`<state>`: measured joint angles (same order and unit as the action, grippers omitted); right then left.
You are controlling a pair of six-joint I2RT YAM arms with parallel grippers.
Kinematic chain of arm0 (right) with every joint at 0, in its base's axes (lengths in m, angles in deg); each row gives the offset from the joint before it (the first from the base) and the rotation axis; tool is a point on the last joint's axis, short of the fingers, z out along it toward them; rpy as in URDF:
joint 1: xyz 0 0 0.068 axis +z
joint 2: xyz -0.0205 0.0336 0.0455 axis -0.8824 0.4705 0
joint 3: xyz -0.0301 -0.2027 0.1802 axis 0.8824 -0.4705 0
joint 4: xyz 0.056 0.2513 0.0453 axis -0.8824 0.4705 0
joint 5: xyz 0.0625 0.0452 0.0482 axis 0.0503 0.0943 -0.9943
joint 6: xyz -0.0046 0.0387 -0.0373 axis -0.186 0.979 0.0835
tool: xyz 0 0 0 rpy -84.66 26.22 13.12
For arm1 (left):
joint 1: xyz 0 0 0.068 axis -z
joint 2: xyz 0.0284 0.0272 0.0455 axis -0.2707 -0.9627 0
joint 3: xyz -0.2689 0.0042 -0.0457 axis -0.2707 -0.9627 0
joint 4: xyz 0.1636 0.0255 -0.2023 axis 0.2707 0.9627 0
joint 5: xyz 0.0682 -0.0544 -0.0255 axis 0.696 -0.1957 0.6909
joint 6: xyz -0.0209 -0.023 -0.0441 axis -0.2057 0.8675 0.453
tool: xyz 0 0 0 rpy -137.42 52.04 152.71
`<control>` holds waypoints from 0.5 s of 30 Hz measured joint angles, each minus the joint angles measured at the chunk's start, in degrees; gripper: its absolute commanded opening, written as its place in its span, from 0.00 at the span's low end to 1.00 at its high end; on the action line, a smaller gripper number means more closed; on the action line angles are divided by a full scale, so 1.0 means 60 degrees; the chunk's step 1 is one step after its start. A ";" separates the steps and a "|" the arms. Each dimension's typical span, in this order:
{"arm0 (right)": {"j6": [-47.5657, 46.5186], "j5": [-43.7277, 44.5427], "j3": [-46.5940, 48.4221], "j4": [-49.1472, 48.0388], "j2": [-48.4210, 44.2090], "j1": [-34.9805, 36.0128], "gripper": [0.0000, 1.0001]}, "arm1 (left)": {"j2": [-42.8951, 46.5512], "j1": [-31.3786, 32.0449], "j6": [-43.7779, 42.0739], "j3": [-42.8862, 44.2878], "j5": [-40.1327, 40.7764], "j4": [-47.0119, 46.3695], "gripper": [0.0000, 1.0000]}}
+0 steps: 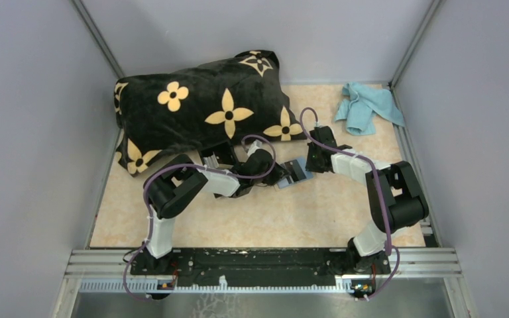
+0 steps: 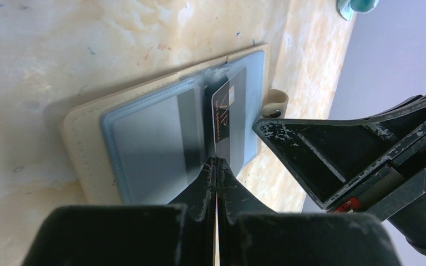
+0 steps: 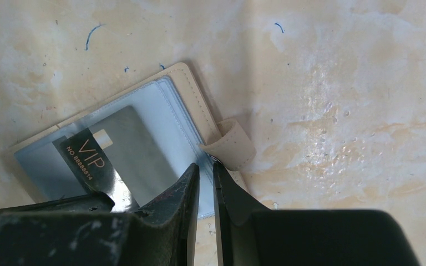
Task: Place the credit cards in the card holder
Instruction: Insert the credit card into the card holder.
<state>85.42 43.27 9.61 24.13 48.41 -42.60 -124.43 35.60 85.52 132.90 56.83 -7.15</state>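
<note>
The card holder (image 1: 296, 173) lies open on the table: a beige cover (image 2: 80, 149) with pale blue clear sleeves (image 3: 183, 105). A dark credit card marked VIP (image 2: 230, 119) stands slanted with its far end inside a sleeve, where it looks grey (image 3: 138, 149). My left gripper (image 2: 216, 160) is shut on the card's near end. It shows in the top view (image 1: 280, 177) just left of the holder. My right gripper (image 3: 205, 166) has its tips down at the holder's edge beside the beige snap tab (image 3: 228, 147). Its jaws stand a narrow slit apart with nothing between them.
A big black pillow with yellow flowers (image 1: 199, 112) fills the back left of the table. A light blue cloth (image 1: 368, 106) lies at the back right corner. Grey walls close in both sides and the back.
</note>
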 measured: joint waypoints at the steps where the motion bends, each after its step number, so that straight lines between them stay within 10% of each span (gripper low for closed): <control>1: 0.0000 0.0000 0.0000 0.0000 0.0000 0.0000 0.16 | -0.0040 0.0011 -0.0004 0.0069 -0.0015 0.0018 0.00; 10: -0.0004 -0.0004 0.0000 0.0000 0.0000 0.0000 0.16 | -0.0412 0.0058 -0.0120 0.0718 -0.0175 0.0226 0.10; 15: -0.0004 -0.0018 0.0000 0.0000 -0.0007 -0.0004 0.17 | -0.0718 0.0058 -0.0277 0.1089 -0.0310 0.0444 0.37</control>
<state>85.40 43.16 9.61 24.13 48.36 -42.62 -128.73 35.95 83.86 139.43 54.98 -4.49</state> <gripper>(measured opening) 0.161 0.240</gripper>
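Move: The VIP card is already under the left hand's shut fingertips, its middle about 1 cm to the right, 2 cm ahead and roughly level. Its pocket, the holder's right page, is centred some 3 cm right and 3 cm ahead of this hand. The left page lies about 3 cm left and level fore-and-aft, the snap strap roughly 8 cm right and 4 cm ahead. From the right hand, parked at the holder's right edge, the card is about 6 cm left and 1 cm back. Its shut fingertips already against the exposed left part of the card, the left hand pushes the card along to the right and a little forward, about 2.5 cm, into the holder's right pocket. Towards the end it sinks slightly, turns a few degrees clockwise and opens its fingers about a quarter, the tips straddling the card's left edge. The right hand stays put at the holder's right edge by the strap, slightly open. ##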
